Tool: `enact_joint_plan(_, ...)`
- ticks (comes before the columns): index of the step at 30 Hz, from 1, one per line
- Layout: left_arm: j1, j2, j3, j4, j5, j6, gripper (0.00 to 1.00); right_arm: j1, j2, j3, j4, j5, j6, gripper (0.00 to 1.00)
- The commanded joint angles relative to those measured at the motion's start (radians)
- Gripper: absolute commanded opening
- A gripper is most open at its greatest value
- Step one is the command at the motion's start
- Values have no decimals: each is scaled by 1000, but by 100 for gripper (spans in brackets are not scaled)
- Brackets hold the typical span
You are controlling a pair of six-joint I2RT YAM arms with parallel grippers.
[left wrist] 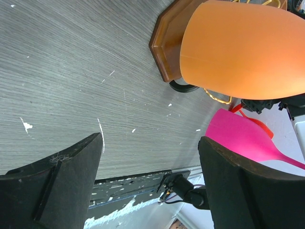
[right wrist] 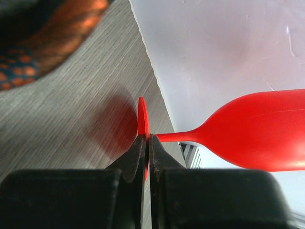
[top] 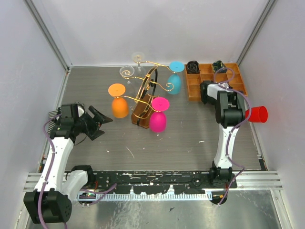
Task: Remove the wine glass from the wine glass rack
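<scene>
The wine glass rack [top: 147,93], a gold curly-wire stand on a brown wooden base [left wrist: 169,40], stands mid-table. Upside down on it hang an orange wine glass [top: 119,107], a pink one [top: 157,120], a blue one [top: 175,83] and two clear ones [top: 127,71]. My left gripper [left wrist: 150,138] is open and empty, just left of the orange glass [left wrist: 243,47] and apart from it. My right gripper [right wrist: 148,138] is shut on the flat foot [right wrist: 143,117] of a red wine glass [top: 257,114], held sideways off the rack near the right wall.
An orange compartmented wooden tray [top: 238,76] sits at the back right, with dark items [top: 192,66] in its far cells. White walls enclose the table on three sides. The pink glass [left wrist: 243,138] hangs well to the right of the left gripper.
</scene>
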Motion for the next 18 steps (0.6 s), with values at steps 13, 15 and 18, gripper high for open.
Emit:
enact_joint_plan(13, -1, 11, 30, -4, 33, 12, 89, -2, 86, 50, 69, -128, 33, 3)
enact_joint_plan(15, 1, 15, 33, -8, 33, 15, 89, -1, 89, 44, 75, -157, 44, 24)
enact_joint_plan(18, -1, 23, 38, -10, 36, 20, 89, 0, 90, 38, 92, -196, 51, 31)
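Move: The red wine glass is still pinched by its foot in the right hand, its bowl leaning out about 7 cm to the right, some 3 cm back and 8 cm above. The bare table spot where it is to stand lies almost straight below, roughly 4 cm down; from the left hand that spot is about 80 cm to the right and 14 cm ahead. The wooden organiser's middle is some 15 cm ahead and 14 cm left of the right hand, a dark roll in it about 11 cm ahead and 9 cm left. The red glass is set down by its foot in front of the organiser's right-hand end: the right hand sinks slowly about 1 cm, then, as its fingers start to part, drops faster to nearly 3 cm in all, easing some 1 cm forward. The fingers, pointing to the right, end about a quarter open, the pinch on the foot given up, the wrist hardly turning. ##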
